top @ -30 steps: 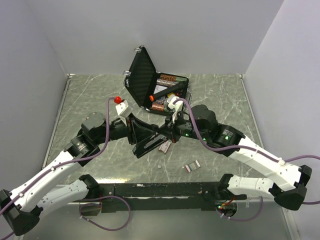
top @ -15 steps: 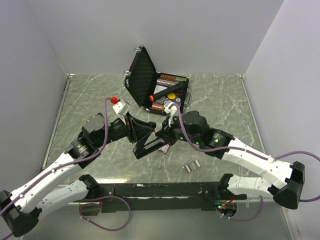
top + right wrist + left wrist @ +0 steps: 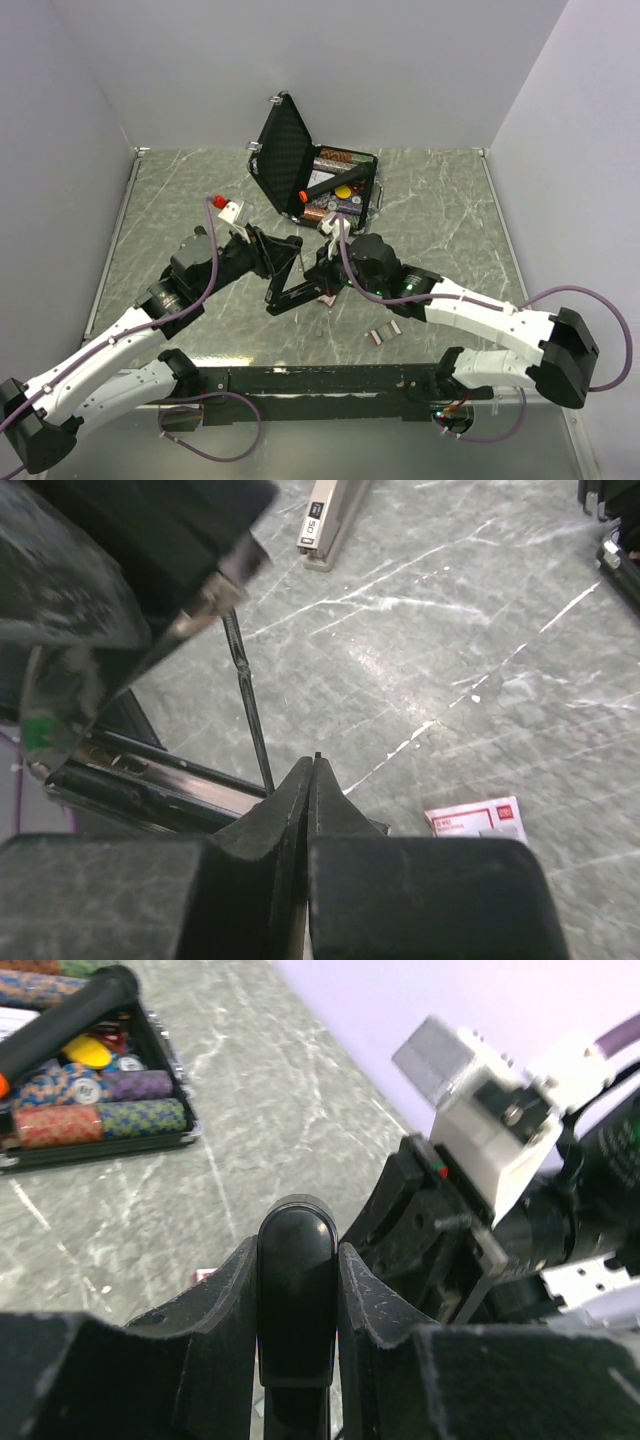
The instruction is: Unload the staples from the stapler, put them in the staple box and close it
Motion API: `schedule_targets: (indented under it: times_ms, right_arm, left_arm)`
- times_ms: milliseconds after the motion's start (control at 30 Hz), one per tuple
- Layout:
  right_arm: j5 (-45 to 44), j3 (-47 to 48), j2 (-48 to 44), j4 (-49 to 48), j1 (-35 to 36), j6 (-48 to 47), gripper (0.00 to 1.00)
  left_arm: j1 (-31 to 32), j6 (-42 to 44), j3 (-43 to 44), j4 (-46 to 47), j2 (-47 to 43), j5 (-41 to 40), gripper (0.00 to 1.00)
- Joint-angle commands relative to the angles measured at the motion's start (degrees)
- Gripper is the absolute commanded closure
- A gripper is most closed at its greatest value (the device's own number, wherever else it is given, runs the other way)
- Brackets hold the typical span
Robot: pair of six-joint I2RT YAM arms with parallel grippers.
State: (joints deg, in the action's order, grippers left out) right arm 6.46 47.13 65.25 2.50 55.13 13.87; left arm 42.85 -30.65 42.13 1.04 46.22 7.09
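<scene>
The black stapler (image 3: 297,292) is held open above the table's middle, its top arm raised. My left gripper (image 3: 281,256) is shut on that top arm; in the left wrist view the arm's rounded end (image 3: 296,1235) sits tight between my jaws (image 3: 297,1270). My right gripper (image 3: 325,278) is shut, with its tip at the stapler's open rail (image 3: 150,780). In the right wrist view its jaws (image 3: 316,765) are pressed together, and a thin black rod (image 3: 245,690) rises beside them. Loose staples (image 3: 383,334) lie on the table to the right; a strip also shows in the right wrist view (image 3: 330,520).
An open black case (image 3: 290,150) with chips and small items stands at the back, also in the left wrist view (image 3: 100,1110). A small white and red box (image 3: 475,818) lies beside my right gripper. A tiny bit (image 3: 318,330) lies in front of the stapler.
My right arm has moved left and in against the stapler, now close to the small box in the top view. My left gripper has shifted slightly, still holding the top arm.
</scene>
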Motion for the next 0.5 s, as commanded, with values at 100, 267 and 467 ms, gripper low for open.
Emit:
schedule_targets:
  times_ms: [100,267,467]
  right_arm:
    - [3.0,-3.8,4.1,-7.5,1.2,4.9,1.0]
    - [3.8,-4.9,7.4,-11.5,1.9,7.3,1.0]
    - [6.0,-4.9,11.6,-16.0,3.7,9.9,1.0]
  left_arm:
    - [-0.3,-2.7,0.5,9.7,-3.0,-6.9,0.99]
    - [-0.2,-3.4,-0.2,8.4,-4.6,-12.2,0.99]
    - [-0.3,-3.8,-1.4,8.2,-5.2,-15.3,0.99]
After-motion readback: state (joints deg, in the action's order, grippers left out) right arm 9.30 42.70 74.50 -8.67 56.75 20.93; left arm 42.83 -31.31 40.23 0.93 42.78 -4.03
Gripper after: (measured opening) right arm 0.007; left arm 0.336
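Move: From the right fingertips, the middle of the open stapler's lower arm lies about 3 cm back, 2 cm to the left and 3 cm below; the cover end in the left gripper is some 3 cm ahead, 5 cm left and 6 cm higher. The staple box lies on the table about 1 cm ahead, 4 cm right and 18 cm below them. From the left hand point, the lower arm's middle is about 6 cm back, 3 cm right and 9 cm below. Press the stapler's lower arm down away from its cover with the right gripper's closed fingers, sinking about 5 cm and drifting some 3 cm left. Keep the left gripper's hold on the cover end and carry it about 3 cm left and a little forward, turning it about 10 degrees counter-clockwise, with only a brief shallow dip. ##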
